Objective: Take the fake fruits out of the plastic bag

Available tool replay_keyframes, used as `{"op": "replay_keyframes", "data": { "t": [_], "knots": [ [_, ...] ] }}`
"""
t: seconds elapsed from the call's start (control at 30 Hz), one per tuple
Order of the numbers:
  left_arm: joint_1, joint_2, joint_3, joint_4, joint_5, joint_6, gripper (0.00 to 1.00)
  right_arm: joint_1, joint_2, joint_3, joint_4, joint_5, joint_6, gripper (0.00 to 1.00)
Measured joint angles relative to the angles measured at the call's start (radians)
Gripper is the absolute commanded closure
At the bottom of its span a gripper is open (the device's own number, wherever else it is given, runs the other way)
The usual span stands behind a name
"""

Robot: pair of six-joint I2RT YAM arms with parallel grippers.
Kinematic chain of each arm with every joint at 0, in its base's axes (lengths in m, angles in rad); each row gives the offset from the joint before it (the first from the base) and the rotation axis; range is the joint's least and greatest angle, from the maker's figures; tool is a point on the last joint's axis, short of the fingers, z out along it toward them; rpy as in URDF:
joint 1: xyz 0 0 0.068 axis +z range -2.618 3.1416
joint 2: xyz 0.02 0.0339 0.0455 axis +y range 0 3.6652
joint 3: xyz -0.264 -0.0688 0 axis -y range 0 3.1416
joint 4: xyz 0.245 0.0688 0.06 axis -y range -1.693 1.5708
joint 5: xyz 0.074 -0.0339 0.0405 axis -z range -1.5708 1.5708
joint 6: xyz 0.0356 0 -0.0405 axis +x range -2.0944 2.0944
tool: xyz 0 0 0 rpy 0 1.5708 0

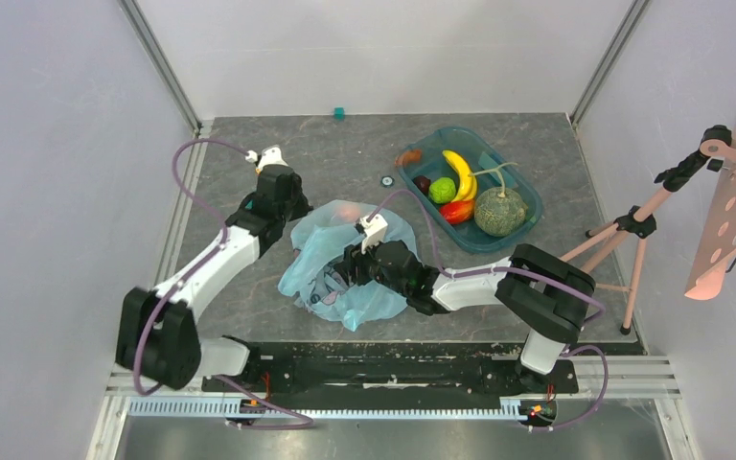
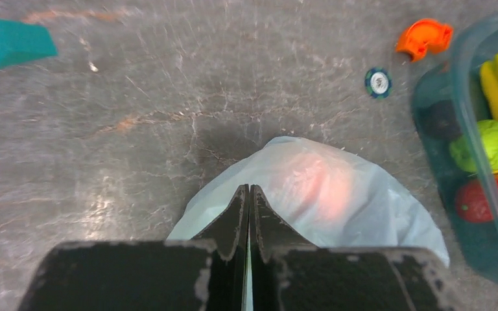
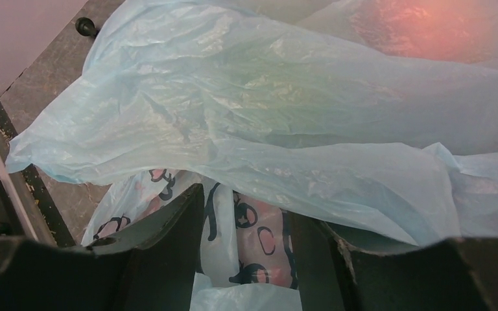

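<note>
The light-blue plastic bag [image 1: 345,261] lies crumpled mid-table. A pinkish-orange peach [image 2: 321,181] glows through its film at the far end, and also shows in the right wrist view [image 3: 428,23]. My left gripper [image 2: 249,188] is shut and empty, above the bag's edge at the far left [image 1: 297,218]. My right gripper [image 3: 246,207] reaches into the bag's near side [image 1: 340,273]; its jaws stand apart, with printed film between them and the upper layer draped over them. A netted melon [image 1: 499,212], a green apple [image 1: 442,190] and dark grapes [image 1: 423,183] lie in the teal tray [image 1: 535,192].
The tray also holds a yellow banana [image 1: 460,172] and a red-orange mango [image 1: 456,211]. An orange piece [image 2: 423,37], a small round disc [image 2: 378,82] and a teal block [image 2: 14,42] lie on the table beyond the bag. A pink tripod [image 1: 632,230] stands at the right.
</note>
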Motion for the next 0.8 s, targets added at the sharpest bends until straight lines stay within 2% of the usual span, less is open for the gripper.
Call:
{"op": "replay_keyframes", "data": {
  "t": [0.1,0.3,0.5,0.67,0.8],
  "knots": [
    [0.042,0.134,0.026,0.045,0.094,-0.001,0.98,0.000,0.000,0.000,0.000,-0.008,-0.009,0.39],
    [0.056,0.274,0.039,0.102,0.185,-0.002,0.98,-0.005,0.002,0.030,-0.029,-0.010,-0.025,0.22],
    [0.055,0.359,0.040,0.126,0.229,-0.003,0.98,-0.021,0.044,0.105,-0.059,-0.011,-0.049,0.19],
    [0.056,0.366,0.021,0.147,0.251,-0.004,0.98,-0.049,0.085,0.135,-0.092,-0.032,-0.069,0.19],
    [0.055,0.366,-0.022,0.170,0.286,-0.015,0.98,-0.066,0.122,0.155,-0.119,-0.064,-0.087,0.13]
  ]
}}
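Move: The green fruit, still in the plastic bag and only faintly seen through it, lies some 13 cm below the left hand, about 4 cm to its right and 2 cm back; from the right hand, in the bag's mouth, it is roughly 10 cm ahead, 4 cm left and 5 cm below. From the left hand, the pink fruit in the bag is about 8 cm right and 2 cm ahead, the poker chip 16 cm right and 9 cm ahead, the teal block 12 cm left and 4 cm ahead. Onto the bag's far-left part, beside the pink fruit, the left hand brings its closed fingertips down nearly 12 cm, drifting right and tipping some 15 degrees steeper; it first reaches forward a little, then eases back. Inside the bag's mouth the right hand spreads its half-open fingers wide, pushing forward under the upper layer, then sinking a little towards the green fruit. ##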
